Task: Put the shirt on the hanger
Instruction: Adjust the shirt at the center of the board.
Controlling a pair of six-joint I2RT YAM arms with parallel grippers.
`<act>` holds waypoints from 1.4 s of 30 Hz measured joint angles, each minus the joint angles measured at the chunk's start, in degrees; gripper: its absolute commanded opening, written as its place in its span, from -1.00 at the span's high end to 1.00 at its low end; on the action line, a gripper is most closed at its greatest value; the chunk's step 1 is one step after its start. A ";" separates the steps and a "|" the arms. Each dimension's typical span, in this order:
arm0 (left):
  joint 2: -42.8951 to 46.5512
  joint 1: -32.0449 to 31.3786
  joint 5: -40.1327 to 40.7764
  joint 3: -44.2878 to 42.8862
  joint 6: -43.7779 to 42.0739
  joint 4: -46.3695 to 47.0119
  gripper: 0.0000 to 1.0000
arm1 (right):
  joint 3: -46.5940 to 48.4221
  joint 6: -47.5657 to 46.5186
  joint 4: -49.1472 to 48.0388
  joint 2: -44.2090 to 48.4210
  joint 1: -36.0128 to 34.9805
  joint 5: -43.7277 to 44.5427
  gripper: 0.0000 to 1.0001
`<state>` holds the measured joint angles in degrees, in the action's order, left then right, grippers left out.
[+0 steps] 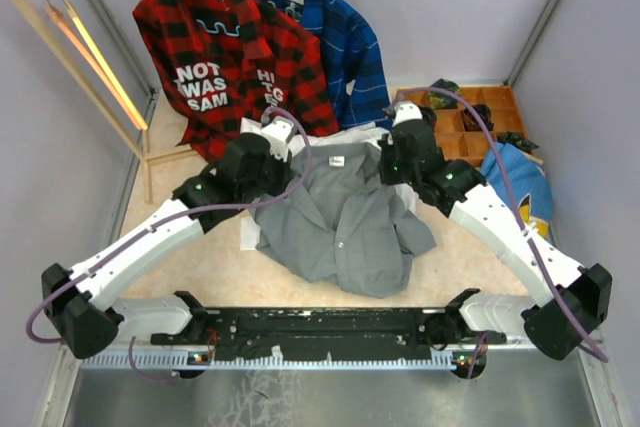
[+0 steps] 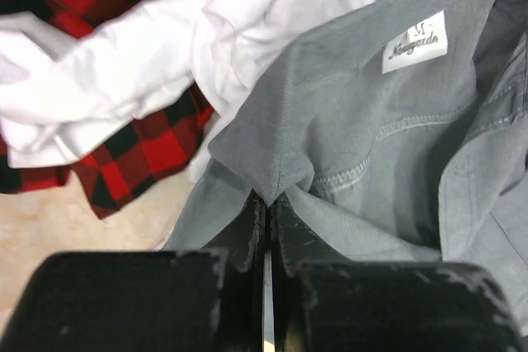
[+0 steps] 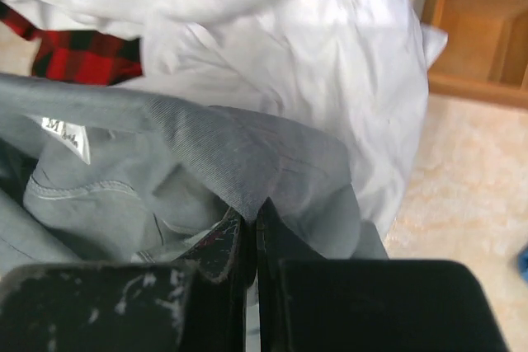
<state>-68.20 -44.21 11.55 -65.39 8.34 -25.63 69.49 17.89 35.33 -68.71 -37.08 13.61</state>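
The grey shirt (image 1: 345, 222) hangs rumpled from my grippers between the two arms, collar toward the back, with its neck label (image 2: 415, 42) showing. My left gripper (image 2: 269, 204) is shut on a fold of grey cloth at the collar's left side (image 1: 292, 152). My right gripper (image 3: 250, 213) is shut on the collar's right side (image 1: 388, 152). The pale yellow-tan hanger (image 1: 110, 77) hangs edge-on from the rail at the back left, apart from both grippers.
A white shirt (image 3: 313, 47) lies bunched just behind the grey one. A red-black plaid shirt (image 1: 230, 57) and a blue plaid shirt (image 1: 335, 32) hang on teal hangers at the back. A wooden compartment tray (image 1: 480, 117) and a blue cloth (image 1: 515, 182) sit at the right.
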 measured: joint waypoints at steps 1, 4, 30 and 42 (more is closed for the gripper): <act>-0.46 0.44 -0.83 1.44 0.48 1.07 1.00 | -2.29 0.61 -0.94 0.26 1.51 -1.07 0.99; -2.32 1.97 -4.13 6.16 1.99 4.92 0.97 | -10.25 2.62 -6.10 1.22 6.14 -5.03 0.87; 3.19 3.13 -2.14 9.11 18.56 -17.09 -0.96 | -15.89 12.22 3.96 11.50 8.39 -14.08 -0.98; 11.30 3.17 1.05 9.55 24.48 -27.36 -0.98 | -20.13 13.18 6.80 22.36 8.39 -16.48 -0.98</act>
<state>-56.90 -41.04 12.60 -55.83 32.82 -52.99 49.36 31.07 42.13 -46.35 -28.69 -2.87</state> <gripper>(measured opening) 0.989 0.990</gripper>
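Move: Both hands hold the grey shirt by its shoulders, over the board. The board's centre lies about 12 cm back, 10 cm right and 10 cm below the left hand, and about 13 cm back, 9 cm left and 10 cm below the right. The white shirt's middle is level with the left hand, 9 cm to its right, 9 cm lower; the wooden tray is some 16 cm right of the right hand, 7 cm ahead, 8 cm below. Both hands lower the grey shirt's shoulders about 9 cm, open to release, then withdraw backward and apart. ##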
